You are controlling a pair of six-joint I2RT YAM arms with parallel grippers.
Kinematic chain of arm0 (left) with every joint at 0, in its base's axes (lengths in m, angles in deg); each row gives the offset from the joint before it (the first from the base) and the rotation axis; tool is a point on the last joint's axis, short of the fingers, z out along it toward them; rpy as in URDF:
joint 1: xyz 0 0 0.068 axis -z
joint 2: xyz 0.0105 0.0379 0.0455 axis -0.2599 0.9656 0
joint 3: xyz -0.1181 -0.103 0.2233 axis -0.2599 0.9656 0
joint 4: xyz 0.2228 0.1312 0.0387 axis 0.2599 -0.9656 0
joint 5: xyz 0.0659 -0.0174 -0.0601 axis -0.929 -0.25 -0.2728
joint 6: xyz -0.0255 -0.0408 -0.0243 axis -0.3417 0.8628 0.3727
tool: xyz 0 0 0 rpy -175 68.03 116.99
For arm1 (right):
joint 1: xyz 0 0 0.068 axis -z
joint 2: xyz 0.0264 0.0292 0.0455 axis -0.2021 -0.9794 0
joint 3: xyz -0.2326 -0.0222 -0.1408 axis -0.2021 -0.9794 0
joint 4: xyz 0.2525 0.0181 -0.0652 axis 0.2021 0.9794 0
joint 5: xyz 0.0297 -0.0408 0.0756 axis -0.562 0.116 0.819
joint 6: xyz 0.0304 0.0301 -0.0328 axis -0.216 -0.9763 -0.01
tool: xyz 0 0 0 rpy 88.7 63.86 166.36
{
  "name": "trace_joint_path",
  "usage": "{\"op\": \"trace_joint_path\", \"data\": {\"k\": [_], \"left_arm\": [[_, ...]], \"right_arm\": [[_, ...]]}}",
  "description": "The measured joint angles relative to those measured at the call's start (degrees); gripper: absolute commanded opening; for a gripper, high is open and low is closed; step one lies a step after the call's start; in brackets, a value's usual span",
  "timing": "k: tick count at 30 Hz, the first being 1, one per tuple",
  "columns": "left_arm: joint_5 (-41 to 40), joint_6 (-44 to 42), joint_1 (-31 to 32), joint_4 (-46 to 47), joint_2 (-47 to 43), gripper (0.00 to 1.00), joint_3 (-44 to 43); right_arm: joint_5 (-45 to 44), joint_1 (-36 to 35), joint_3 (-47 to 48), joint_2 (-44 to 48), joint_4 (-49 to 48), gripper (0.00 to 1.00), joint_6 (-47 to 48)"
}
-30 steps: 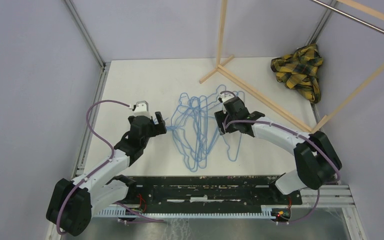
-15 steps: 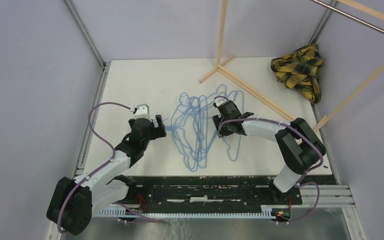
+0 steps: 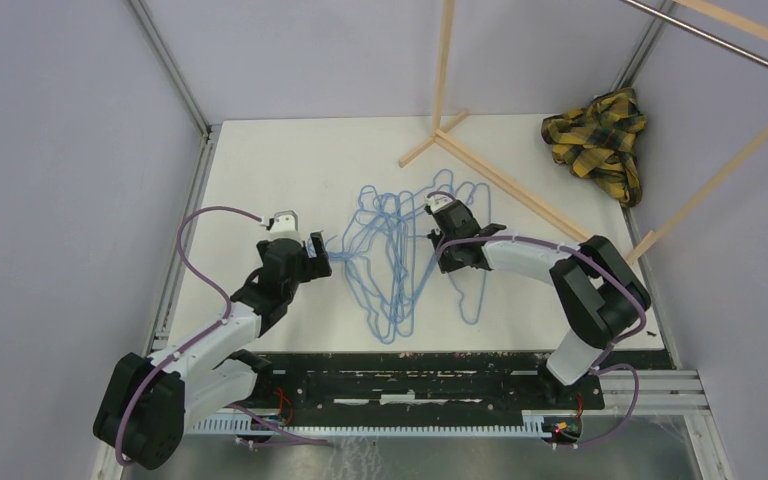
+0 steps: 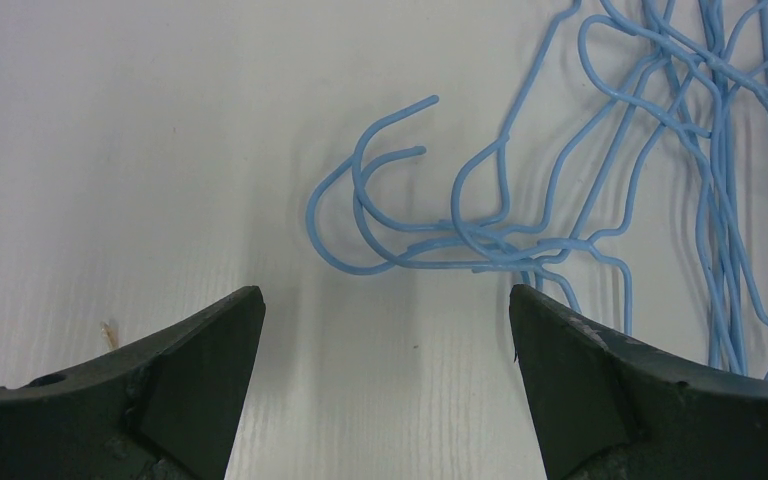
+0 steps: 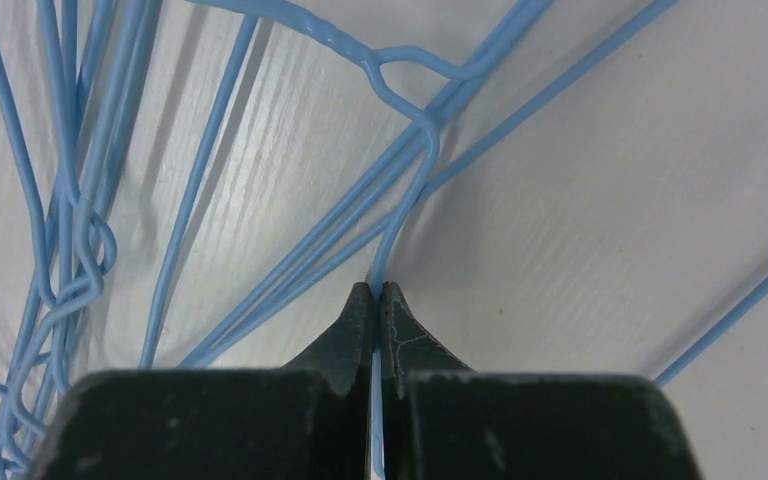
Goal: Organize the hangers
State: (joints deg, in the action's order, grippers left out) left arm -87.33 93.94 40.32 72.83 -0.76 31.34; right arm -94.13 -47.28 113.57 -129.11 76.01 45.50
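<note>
Several light-blue wire hangers lie tangled flat on the white table between the two arms. My right gripper is shut on one blue hanger wire, which runs between the closed fingertips; in the top view that gripper sits at the pile's right side. My left gripper stands open just short of the hanger hooks at the pile's left edge, with nothing between its fingers. From above, the left gripper sits at the left edge of the pile.
A wooden rack frame stands at the back right, its foot reaching toward the pile. A yellow-black plaid cloth lies bunched in the far right corner. A metal rail crosses the top right.
The right gripper has closed from open onto a hanger wire and shifted slightly left. The left gripper has barely moved.
</note>
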Motion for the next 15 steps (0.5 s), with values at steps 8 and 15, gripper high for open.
{"op": "trace_joint_path", "data": {"k": [8,15], "left_arm": [[-0.55,0.0,0.0,-0.02,-0.04,0.99,0.57],[-0.48,0.31,0.0,0.04,-0.04,0.99,0.7]], "right_arm": [[1.03,-0.02,-1.6,18.4,8.5,0.01,-2.73],[-3.45,-0.02,2.25,39.21,11.82,0.01,-4.96]]}}
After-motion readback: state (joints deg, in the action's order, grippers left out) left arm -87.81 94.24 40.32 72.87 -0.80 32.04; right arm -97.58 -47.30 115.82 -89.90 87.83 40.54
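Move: Up to the right of the right hand, which already grips a blue hanger by a shoulder near its twisted neck, is the rack's metal rail: its middle some 17 cm right, 11 cm ahead and about 40 cm higher. The rack's wooden base beam runs beneath the rail at table height. The remaining hangers' tangle centres about 7 cm left of this hand and 4 cm back. From the left hand the rail's middle is roughly 40 cm right, 13 cm ahead and 34 cm up. Lifting the pinched hanger off the table, the right hand first eases back a centimetre or so, then rises fast, about 22 cm in all, towards the rail's height while drifting some 3 cm back. The shut fingers keep their hold as the wrist tips them up about 25 degrees towards forward and rolls the hand's left side up some 20 degrees. ##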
